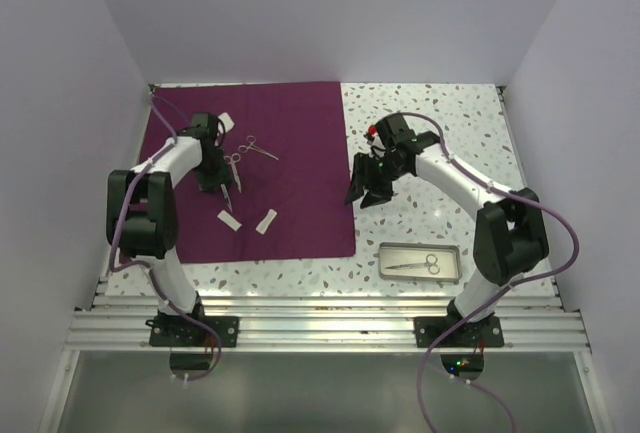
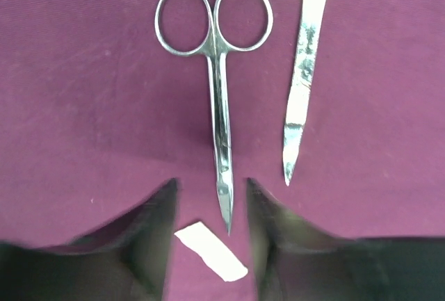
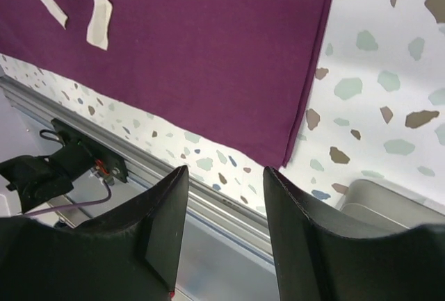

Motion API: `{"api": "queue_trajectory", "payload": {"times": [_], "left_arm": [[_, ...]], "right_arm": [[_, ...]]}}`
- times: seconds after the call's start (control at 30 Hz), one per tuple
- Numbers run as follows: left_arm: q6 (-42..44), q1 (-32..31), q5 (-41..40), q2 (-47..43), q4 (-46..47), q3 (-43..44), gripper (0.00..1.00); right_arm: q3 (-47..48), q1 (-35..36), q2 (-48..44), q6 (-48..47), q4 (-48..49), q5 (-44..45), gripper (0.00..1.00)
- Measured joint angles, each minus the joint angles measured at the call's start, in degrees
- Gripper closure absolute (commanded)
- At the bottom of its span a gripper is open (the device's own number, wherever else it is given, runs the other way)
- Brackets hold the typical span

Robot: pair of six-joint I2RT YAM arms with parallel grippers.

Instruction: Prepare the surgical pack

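Note:
The plum-purple cloth (image 1: 290, 193) lies flat on the left of the table. Three silver scissor-like instruments (image 1: 258, 147) lie on it; in the left wrist view one (image 2: 219, 106) points its tip between my fingers and another lies to its right. My left gripper (image 1: 222, 185) (image 2: 211, 197) is open just above the cloth, holding nothing, with a white gauze pad (image 2: 211, 252) under it. One more gauze pad lies near the front. My right gripper (image 1: 365, 191) (image 3: 226, 176) is open and empty by the cloth's right edge (image 3: 208, 51).
The small steel tray (image 1: 445, 253) sits on the speckled table at the front right with one pair of scissors (image 1: 420, 264) in it; its corner shows in the right wrist view (image 3: 389, 200). Another white pad (image 1: 226, 121) lies behind the left wrist. White walls enclose the table.

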Motion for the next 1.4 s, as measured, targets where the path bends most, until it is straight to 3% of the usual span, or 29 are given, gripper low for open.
{"api": "queue_trajectory", "payload": {"times": [0.17, 0.53, 0.63, 0.77, 1.2, 1.4], "left_arm": [[0.11, 0.00, -0.50, 2.97, 0.33, 1.40, 0.66], [0.37, 0.00, -1.01, 6.45, 1.77, 2.58, 0.66], [1.07, 0.00, -1.01, 6.51, 2.05, 2.51, 0.75], [2.58, 0.24, -0.76, 6.40, 2.99, 2.05, 1.00], [3.19, 0.24, 0.72, 5.16, 2.99, 2.05, 1.00], [3.10, 0.24, 2.51, 0.07, 2.89, -0.04, 1.00]], "right_arm": [[-1.73, -0.02, -2.43, -0.61, -1.05, 1.05, 0.48], [-1.88, -0.39, -3.04, -1.05, -1.57, 1.40, 0.49], [-1.88, -0.39, -2.71, -1.05, -1.55, 1.40, 0.49], [-1.86, -0.37, -1.57, -1.03, -1.46, 1.38, 0.49], [-1.11, 0.35, 0.57, -0.50, -0.50, 1.11, 0.50], [1.16, 2.01, 3.96, 1.40, 1.95, -0.33, 0.51]]}}
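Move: The scissors to be picked up lie rings outward, their middle about 3 cm ahead of the left fingers, 1 cm left and 3 cm below. On the same level, a second pair of scissors is 6 cm ahead and 2 cm right of that hand. A white strip lies 3 cm back, straight behind it, and a second strip 3 cm back and 10 cm right. From the right hand, the target scissors are roughly 38 cm left, 9 cm farther out and 11 cm down. The scissors are pinched across the shanks near the pivot: the left hand sinks just under 3 cm onto them while edging about 1.5 cm forward, narrows its half-open fingers and shuts them, then rises some 2.5 cm with its grip kept. The right hand, open and empty, eases slightly back and right, sinks a little, then starts left again. ##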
